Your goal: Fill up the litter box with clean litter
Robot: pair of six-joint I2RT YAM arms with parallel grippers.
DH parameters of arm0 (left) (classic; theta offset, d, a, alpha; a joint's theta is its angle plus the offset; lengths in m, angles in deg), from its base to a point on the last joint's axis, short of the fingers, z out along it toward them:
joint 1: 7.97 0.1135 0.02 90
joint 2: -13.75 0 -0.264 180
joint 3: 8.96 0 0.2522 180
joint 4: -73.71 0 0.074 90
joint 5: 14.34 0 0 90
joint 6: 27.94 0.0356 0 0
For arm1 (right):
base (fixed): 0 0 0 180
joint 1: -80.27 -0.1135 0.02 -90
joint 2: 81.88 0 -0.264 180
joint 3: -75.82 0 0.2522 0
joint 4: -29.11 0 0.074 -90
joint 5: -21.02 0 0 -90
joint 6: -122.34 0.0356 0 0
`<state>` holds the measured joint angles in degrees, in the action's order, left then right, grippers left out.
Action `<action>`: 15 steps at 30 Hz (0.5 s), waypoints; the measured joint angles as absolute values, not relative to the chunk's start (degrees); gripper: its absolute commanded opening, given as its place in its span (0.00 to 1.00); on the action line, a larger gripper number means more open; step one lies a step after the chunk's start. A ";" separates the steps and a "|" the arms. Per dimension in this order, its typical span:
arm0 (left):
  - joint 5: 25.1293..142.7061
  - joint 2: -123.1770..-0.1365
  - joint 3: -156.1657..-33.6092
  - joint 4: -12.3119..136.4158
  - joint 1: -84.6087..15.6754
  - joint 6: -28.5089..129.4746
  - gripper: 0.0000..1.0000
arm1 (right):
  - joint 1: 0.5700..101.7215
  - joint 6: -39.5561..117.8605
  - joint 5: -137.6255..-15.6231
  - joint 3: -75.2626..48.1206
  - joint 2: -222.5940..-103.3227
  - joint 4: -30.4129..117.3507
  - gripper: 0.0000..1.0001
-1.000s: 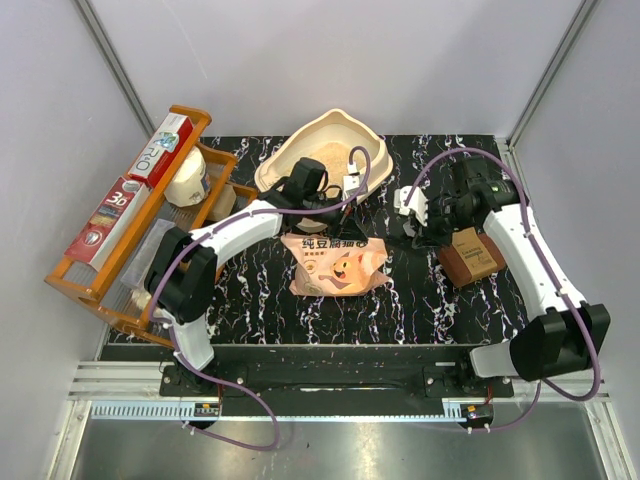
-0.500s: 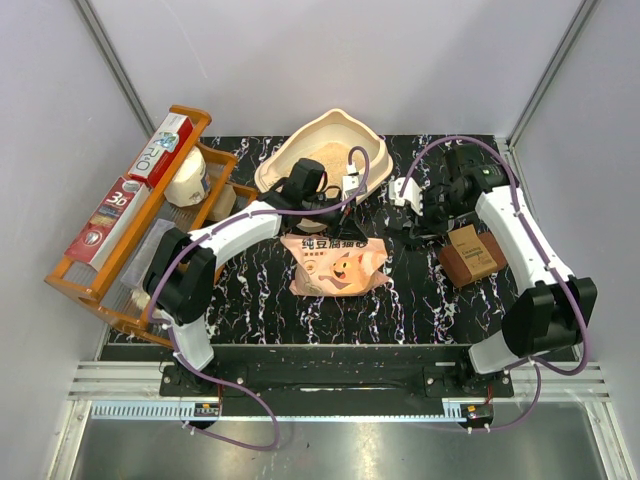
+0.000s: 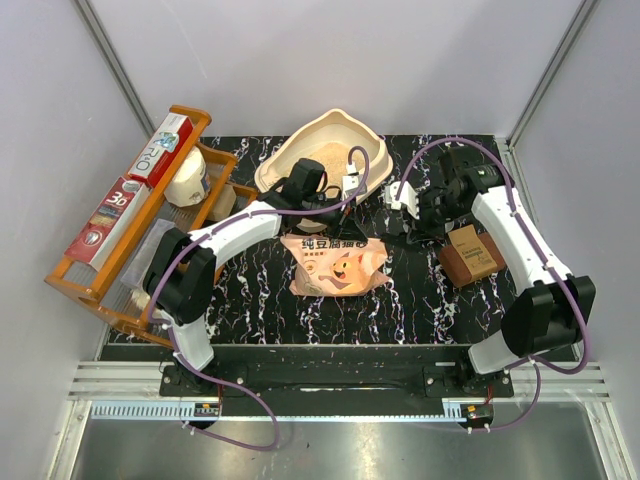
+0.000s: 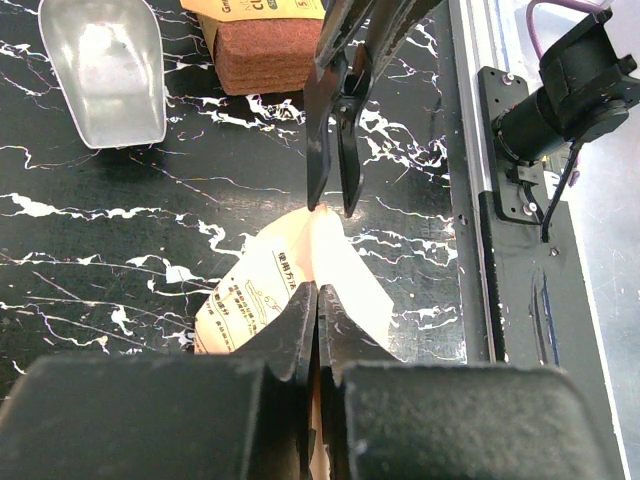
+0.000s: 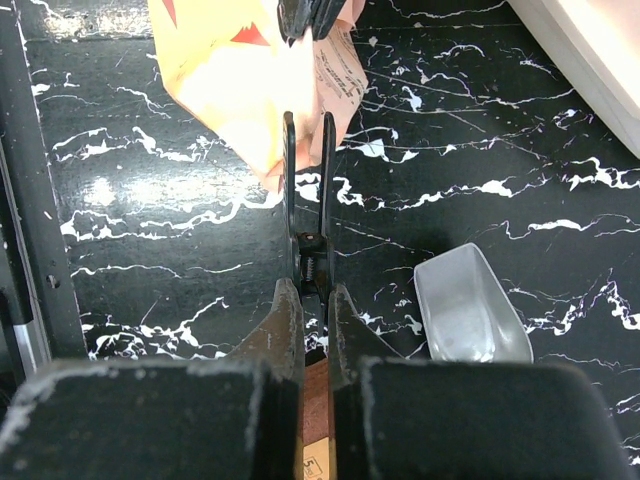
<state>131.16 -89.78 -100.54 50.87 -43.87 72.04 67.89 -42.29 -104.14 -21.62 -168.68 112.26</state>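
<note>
The cream litter box (image 3: 300, 140) stands at the back centre with pale clean litter (image 3: 325, 160) in it; its corner shows in the right wrist view (image 5: 600, 40). In front of it lies the pink cat-printed bag (image 3: 335, 262). My left gripper (image 4: 318, 292) is shut on the bag's top edge (image 4: 345, 270). My right gripper (image 5: 310, 298) is shut on black spring scissors (image 5: 307, 190). The scissors' two blades reach the bag's corner (image 5: 250, 80), as the left wrist view also shows (image 4: 335, 150). The left fingertips (image 5: 305, 15) pinch the bag just beyond.
A clear plastic scoop (image 5: 470, 315) lies on the black marbled table to the right of the scissors. A brown box (image 3: 470, 255) sits under the right arm. An orange wooden rack (image 3: 90, 275) with cartons and a jug lines the left side.
My right arm has barely moved, keeping the scissors near the bag's corner. The left arm and bag have stayed put.
</note>
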 measured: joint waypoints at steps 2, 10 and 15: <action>131.18 -89.78 -100.52 50.89 -43.87 71.97 0.00 | 67.78 -41.77 -104.05 -21.35 -168.68 111.52 0.00; 131.14 -89.78 -100.43 51.09 -43.87 71.62 0.22 | 66.62 -40.85 -103.29 -20.74 -169.29 110.05 0.00; 130.99 -89.47 -100.43 49.77 -43.36 72.26 0.36 | 64.72 -40.94 -102.33 -20.74 -169.34 109.96 0.00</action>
<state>130.99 -89.47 -100.43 49.77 -43.36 72.26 64.72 -40.94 -102.33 -20.74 -169.34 109.96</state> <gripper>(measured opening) 0.311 0.055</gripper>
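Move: Ahead of the right hand's shut fingers, which already hold the two-pronged black clip, the litter bag's gathered mouth lies about 9 cm to the left, level fore and aft, and some 4 cm lower. The scoop lies roughly 7 cm right and 5 cm forward, the brown box about 11 cm right and 5 cm back, both some 14 cm below. From the left hand, still pinching the bag, that mouth's middle is about 4 cm right and 3 cm down. Easing the black clip farther over the bag's mouth, the right hand slides about 1.5 cm to the left and 1 cm down, its prongs on either side of the gathered film and its fingers staying shut. The left hand keeps its pinch at first, then spreads its fingers to roughly a third open and lets go of the film, staying almost in place around it. ##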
